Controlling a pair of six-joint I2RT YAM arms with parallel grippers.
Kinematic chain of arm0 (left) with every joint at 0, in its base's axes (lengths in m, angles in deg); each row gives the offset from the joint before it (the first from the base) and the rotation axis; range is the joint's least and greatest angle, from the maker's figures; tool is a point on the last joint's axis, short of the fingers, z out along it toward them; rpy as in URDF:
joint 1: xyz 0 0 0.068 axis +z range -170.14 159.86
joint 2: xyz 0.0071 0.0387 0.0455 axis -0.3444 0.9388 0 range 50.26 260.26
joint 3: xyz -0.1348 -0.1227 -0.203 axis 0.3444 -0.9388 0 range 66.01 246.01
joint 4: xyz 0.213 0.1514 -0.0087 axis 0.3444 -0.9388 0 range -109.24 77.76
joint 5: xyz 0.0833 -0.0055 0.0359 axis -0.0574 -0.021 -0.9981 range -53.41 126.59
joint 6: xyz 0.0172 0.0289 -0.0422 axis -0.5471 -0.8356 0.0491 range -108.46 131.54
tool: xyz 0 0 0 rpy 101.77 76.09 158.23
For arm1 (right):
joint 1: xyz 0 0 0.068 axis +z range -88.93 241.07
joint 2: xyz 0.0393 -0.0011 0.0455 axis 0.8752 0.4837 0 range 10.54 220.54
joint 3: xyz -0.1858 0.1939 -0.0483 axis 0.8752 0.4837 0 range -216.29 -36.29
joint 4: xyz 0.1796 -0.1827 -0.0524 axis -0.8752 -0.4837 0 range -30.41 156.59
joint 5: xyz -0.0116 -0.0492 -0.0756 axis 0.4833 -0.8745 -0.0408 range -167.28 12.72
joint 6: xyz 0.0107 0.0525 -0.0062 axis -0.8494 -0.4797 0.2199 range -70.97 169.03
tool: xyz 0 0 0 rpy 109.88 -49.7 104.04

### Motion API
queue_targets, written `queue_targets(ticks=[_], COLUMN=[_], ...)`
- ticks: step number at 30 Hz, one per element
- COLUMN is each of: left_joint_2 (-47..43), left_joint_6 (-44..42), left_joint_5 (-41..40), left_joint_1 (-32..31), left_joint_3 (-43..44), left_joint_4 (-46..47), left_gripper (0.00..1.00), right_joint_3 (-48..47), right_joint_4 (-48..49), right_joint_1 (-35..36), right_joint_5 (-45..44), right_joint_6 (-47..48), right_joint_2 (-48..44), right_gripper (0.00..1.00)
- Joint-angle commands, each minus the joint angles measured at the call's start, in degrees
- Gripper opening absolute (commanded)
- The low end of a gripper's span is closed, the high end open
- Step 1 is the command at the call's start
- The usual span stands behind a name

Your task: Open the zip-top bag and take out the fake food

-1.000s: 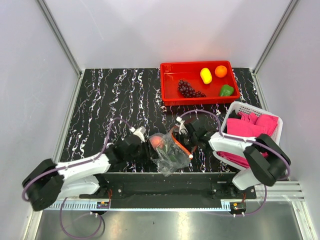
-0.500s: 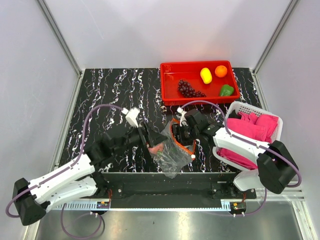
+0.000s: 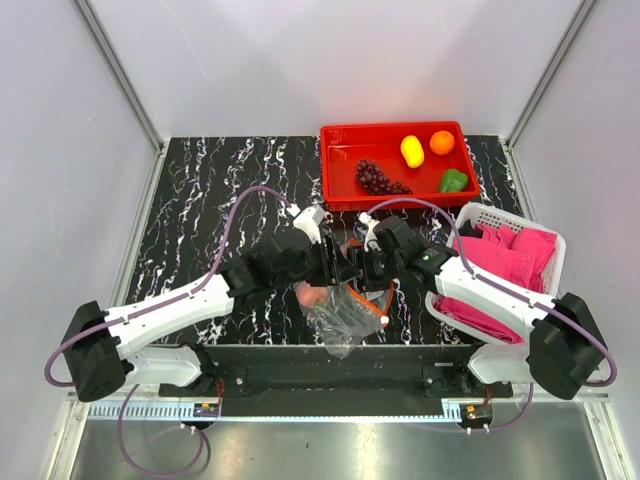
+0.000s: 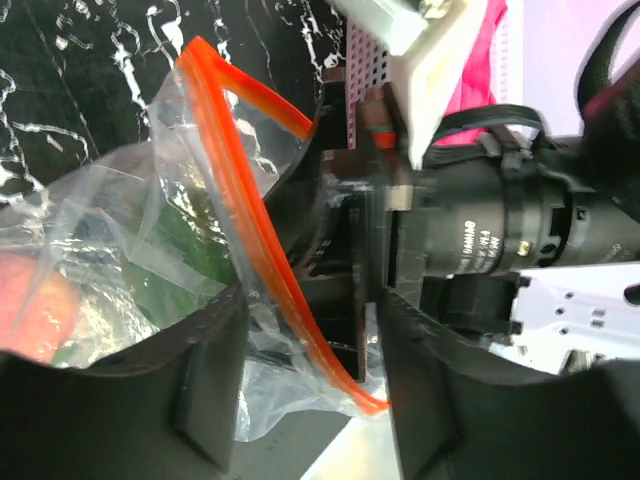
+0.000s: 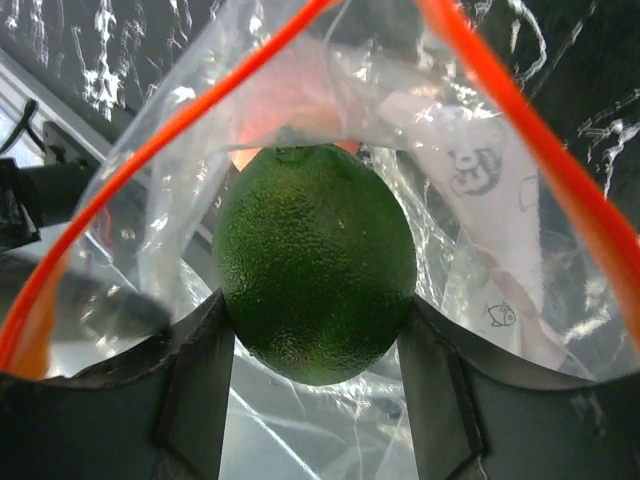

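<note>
The zip-top bag (image 3: 342, 316) lies near the front edge with its orange-red zip strip (image 4: 262, 205) open. My right gripper (image 5: 315, 345) reaches into the bag's mouth (image 5: 490, 210) and is shut on a round green fruit (image 5: 315, 260). My left gripper (image 4: 310, 345) is open, and the bag's zip edge passes between its fingers. The two grippers meet at the bag's mouth in the top view, left (image 3: 338, 268) and right (image 3: 366, 268). A pink-orange piece (image 4: 35, 310) is still in the bag. Grapes (image 3: 377, 178), a yellow fruit (image 3: 411, 151), an orange ball (image 3: 441, 142) and a green pepper (image 3: 452, 181) lie in the red tray (image 3: 338, 190).
A white basket (image 3: 480, 214) of pink cloths stands at the right, close beside my right arm. The red tray is at the back right. Grey walls enclose the black marbled table (image 3: 220, 200).
My left arm has swung in from the left to the bag's mouth, its fingers now round the zip edge. My right gripper has stayed at the bag's mouth.
</note>
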Motion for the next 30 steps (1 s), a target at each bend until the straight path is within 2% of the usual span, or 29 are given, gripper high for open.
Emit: queue_targets(ticks=[1, 3, 4, 7, 8, 19, 25, 30], left_joint_2=[-1.7, -2.5, -2.8, -3.9, -4.2, -8.4, -8.7, -9.1], left_joint_6=[-1.2, -1.5, -1.7, -2.0, -2.1, -5.1, -6.4, -8.0], left_joint_5=[-4.2, -5.2, -5.6, -6.3, -6.5, -11.7, -11.9, -11.1], left_joint_1=[-0.7, -0.7, -0.7, -0.7, -0.6, -0.3, 1.8, 3.3], left_joint_3=[1.3, 0.9, 0.8, 0.5, 0.3, 0.7, 1.6, 2.1], left_joint_4=[-1.5, -1.7, -1.8, -2.8, -2.9, -7.9, -9.3, -9.2], left_gripper=[0.39, 0.27, 0.15, 0.02, 0.00, 0.00, 0.00, 0.00], right_joint_3=[-1.1, -1.7, -2.2, -5.3, -6.5, -18.3, -29.8, -36.1], right_joint_4=[-0.4, -1.2, -2.9, -6.8, -7.4, -13.8, -14.6, -12.7], right_joint_1=[0.1, 0.1, 0.1, 0.1, 0.1, -2.6, -8.4, -14.5], right_joint_5=[-1.3, -2.8, -3.7, -7.6, -9.1, -15.5, -17.4, -23.6], right_joint_6=[0.2, 0.4, 1.1, 2.6, 3.1, 7.5, 10.3, 13.0], right_joint_2=[-3.8, -4.7, -5.0, -6.0, -6.2, -5.8, -2.0, 4.4], right_gripper=[0.16, 0.16, 0.16, 0.15, 0.15, 0.12, 0.12, 0.12])
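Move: The lime is already in my right fingers, inside the bag mouth. The red bin's middle lies about 31 cm ahead, 9 right and 9 below this hand; in the bin, the grapes are 28 ahead and 6 right, the green pepper 28 ahead and 23 right. The bag's orange zip edge runs right between my open left fingers; from this hand the peach sits some 6 cm left, 2 ahead and 14 below. I shut my left fingers on the orange zip edge, then draw that edge about 6 cm to my left, a little forward too. My right hand keeps its grip on the lime and, after a slight dip, lifts it out of the bag mouth, up some 17 cm, forward 12 and a bit right towards the red bin, gathering speed while the fingers swing upward from their steep slant and turn clockwise. ##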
